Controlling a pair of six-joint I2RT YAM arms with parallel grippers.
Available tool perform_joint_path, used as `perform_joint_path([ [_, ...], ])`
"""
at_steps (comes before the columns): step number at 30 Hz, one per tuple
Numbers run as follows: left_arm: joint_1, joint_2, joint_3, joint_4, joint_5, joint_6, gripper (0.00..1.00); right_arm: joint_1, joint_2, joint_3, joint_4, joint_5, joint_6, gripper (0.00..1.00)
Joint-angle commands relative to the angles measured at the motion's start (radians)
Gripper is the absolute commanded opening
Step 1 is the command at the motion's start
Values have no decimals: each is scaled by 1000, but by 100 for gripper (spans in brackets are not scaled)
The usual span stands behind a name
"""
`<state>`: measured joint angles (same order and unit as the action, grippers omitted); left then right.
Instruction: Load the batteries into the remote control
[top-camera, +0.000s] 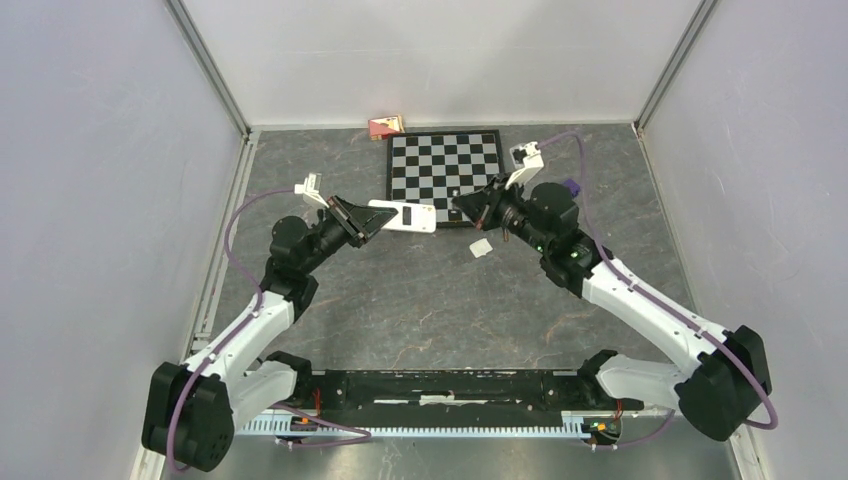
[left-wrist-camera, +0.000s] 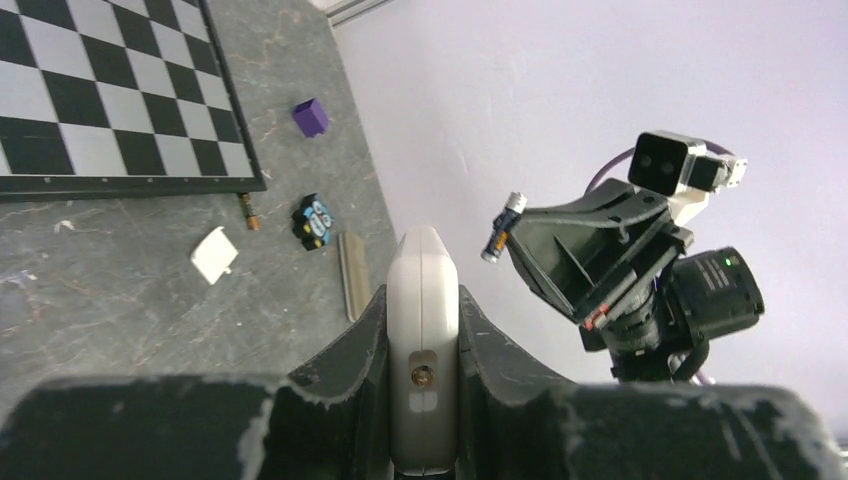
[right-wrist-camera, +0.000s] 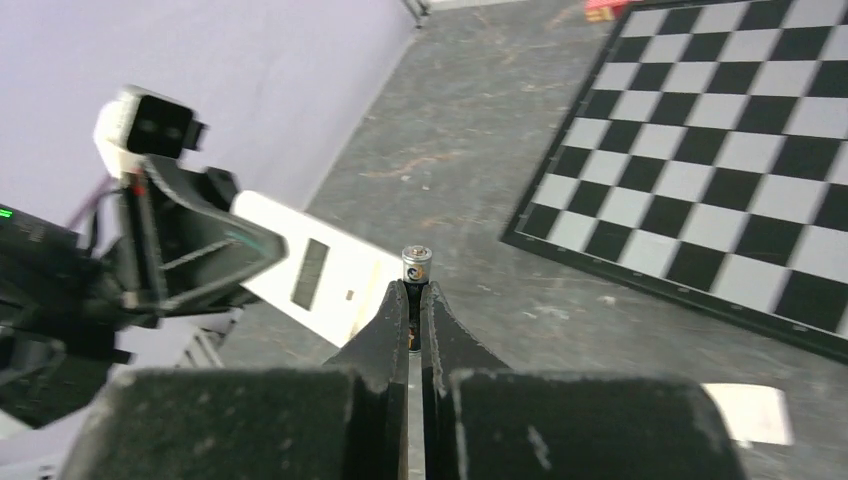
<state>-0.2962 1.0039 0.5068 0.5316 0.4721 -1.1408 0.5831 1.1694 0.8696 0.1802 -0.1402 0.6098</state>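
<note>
My left gripper (top-camera: 372, 218) (left-wrist-camera: 422, 296) is shut on one end of the white remote control (top-camera: 403, 216) (left-wrist-camera: 422, 258), holding it above the table. The remote's open battery slot (right-wrist-camera: 309, 273) faces up in the right wrist view. My right gripper (top-camera: 465, 206) (right-wrist-camera: 414, 290) is shut on a slim dark battery (right-wrist-camera: 416, 266) (left-wrist-camera: 503, 228), whose metal tip sticks out past the fingertips, close to the remote's free end. Another of the batteries (left-wrist-camera: 248, 211) lies on the table near the board's edge. A small white cover (top-camera: 481, 247) (left-wrist-camera: 214, 254) lies flat on the table.
A chessboard (top-camera: 445, 165) lies at the back centre, with a red and tan box (top-camera: 386, 125) behind it. A purple cube (top-camera: 572, 186) (left-wrist-camera: 311, 117) sits near the right wall. A small black and blue object (left-wrist-camera: 314, 221) and a metal strip (left-wrist-camera: 350, 275) lie by the cover.
</note>
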Motion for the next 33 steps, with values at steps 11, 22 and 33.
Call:
perform_joint_path([
  [11, -36, -61, -91, 311, -118, -321, 2, 300, 83, 273, -111, 430, -19, 0],
  [22, -37, -80, -83, 328, -141, -409, 2, 398, 111, 339, -174, 595, -123, 0],
  [33, -37, -51, -71, 403, -124, -440, 2, 408, 146, 350, -166, 550, -130, 4],
])
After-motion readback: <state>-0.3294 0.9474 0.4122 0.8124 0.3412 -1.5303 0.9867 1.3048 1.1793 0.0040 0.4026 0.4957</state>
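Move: The right gripper holds a battery; the remote control's open battery compartment, face up, lies about 7 cm to its left, 2 cm back and 4 cm lower. On the table, some 27 cm below the right hand, are the battery cover (4 cm ahead, 6 cm right), the loose battery (8 cm ahead, 13 cm right) and the chessboard's middle (26 cm ahead, 3 cm left). From the left gripper, holding the remote, the held battery is about 14 cm right, 2 cm ahead and 4 cm up. Carry the battery left about 7 cm with the right gripper while raising it some 5 cm and easing back 3 cm, closing on the remote's open compartment. Lift the left gripper about 5 cm too, keeping its hold and rolling some 20 degrees so the compartment end tips up to meet the battery. Turn the right wrist only slightly, and let its grip begin to slacken at the very end. ##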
